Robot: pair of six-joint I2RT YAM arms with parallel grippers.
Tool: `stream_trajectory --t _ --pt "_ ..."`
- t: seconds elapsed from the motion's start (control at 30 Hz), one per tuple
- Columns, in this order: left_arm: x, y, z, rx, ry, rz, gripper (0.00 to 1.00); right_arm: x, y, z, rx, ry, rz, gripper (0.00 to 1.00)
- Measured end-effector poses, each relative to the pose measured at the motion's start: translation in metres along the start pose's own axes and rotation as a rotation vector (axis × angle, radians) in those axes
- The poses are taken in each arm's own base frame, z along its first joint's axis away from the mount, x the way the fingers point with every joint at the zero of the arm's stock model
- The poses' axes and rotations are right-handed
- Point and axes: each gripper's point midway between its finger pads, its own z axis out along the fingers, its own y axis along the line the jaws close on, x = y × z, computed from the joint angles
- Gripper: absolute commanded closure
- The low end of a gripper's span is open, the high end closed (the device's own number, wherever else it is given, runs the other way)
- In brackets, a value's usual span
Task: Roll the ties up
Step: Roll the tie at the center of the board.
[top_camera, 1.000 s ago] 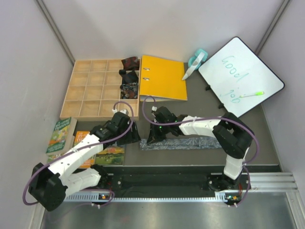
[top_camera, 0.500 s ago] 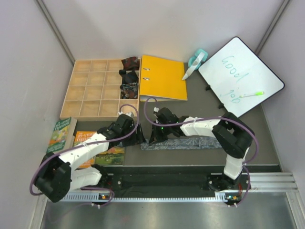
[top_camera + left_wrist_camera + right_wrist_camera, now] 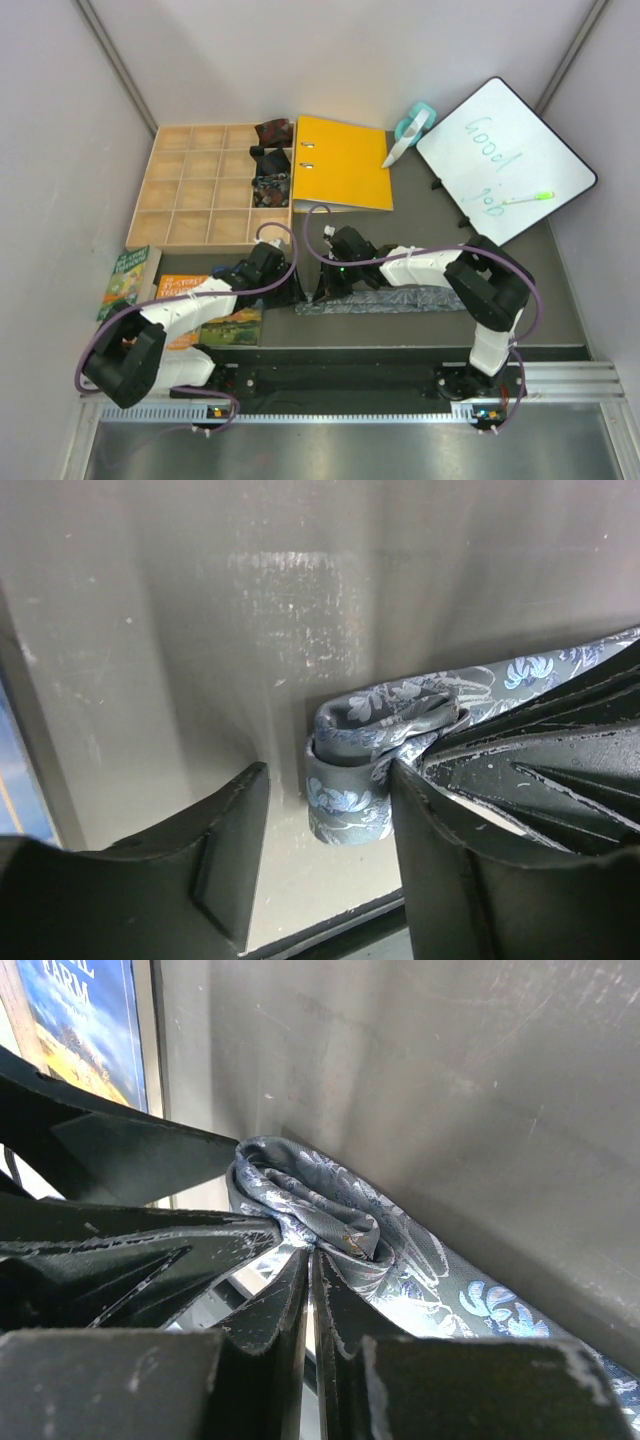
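Observation:
A silvery grey-blue flowered tie [image 3: 385, 299] lies flat across the table, its left end wound into a small roll [image 3: 350, 780] [image 3: 310, 1205]. My right gripper [image 3: 311, 1253] [image 3: 318, 287] is shut on the fabric at the roll's core. My left gripper [image 3: 328, 815] [image 3: 291, 287] is open around the roll. Its right finger [image 3: 435, 860] rests against the roll's side and its left finger [image 3: 225, 855] stands apart from it. Three small rolled ties, dark red [image 3: 273, 131], black [image 3: 268, 160] and speckled [image 3: 270, 190], sit in compartments of the wooden box.
The wooden compartment box [image 3: 190, 190] stands at the back left beside an orange binder [image 3: 345, 160]. A whiteboard [image 3: 505, 160] with a green marker [image 3: 528, 198] and a tape dispenser [image 3: 412, 128] are at the back right. Books [image 3: 130, 280] [image 3: 215, 318] lie at the left.
My left gripper has slid right up to the tie's rolled end and its jaws have narrowed around it. The right gripper has kept its pinch in place.

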Motion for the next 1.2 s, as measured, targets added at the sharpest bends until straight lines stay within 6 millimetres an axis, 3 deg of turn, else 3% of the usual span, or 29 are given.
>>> stream_trajectory --t 0.3,0.43,0.53,0.8,1.2 --pt "0.001 -0.009 0.008 0.062 0.004 -0.011 0.57 0.000 -0.002 0.001 0.000 -0.001 0.002 0.94" --pt "0.001 -0.011 0.011 0.083 0.002 -0.028 0.77 -0.001 -0.002 0.002 -0.003 -0.001 0.003 0.94" --pt "0.001 -0.013 0.012 0.093 0.001 -0.036 0.83 -0.001 -0.001 0.003 -0.009 -0.001 0.002 0.94" --pt "-0.002 -0.012 0.006 0.064 0.000 -0.039 0.84 -0.001 0.000 0.003 -0.015 0.001 0.001 0.91" --pt "-0.015 0.004 -0.028 -0.137 0.030 0.038 0.84 0.000 -0.001 -0.006 0.011 -0.001 0.007 0.88"
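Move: The rolled end of the tie lies only about 2 cm to the right of the left hand and 1 cm below it, between and just beside its open fingers; from the right hand's shut fingertips it is some 2 cm to the left and 1 cm down. From the left hand, the Animal Farm book is centred roughly 15 cm to the left and 2 cm back, and the wooden tray about 25 cm ahead and 20 cm left. Rightward first, by about 1.5 cm, the left hand edges its half-open fingers onto the rolled tie end and pinches it shut between them. Then, keeping the pinch, it reverses up and to the left, about 3 cm each way, tilting its left side up as it draws the roll away from the right hand. The right hand stays nearly still, fingers shut, at the strip beside the roll. ##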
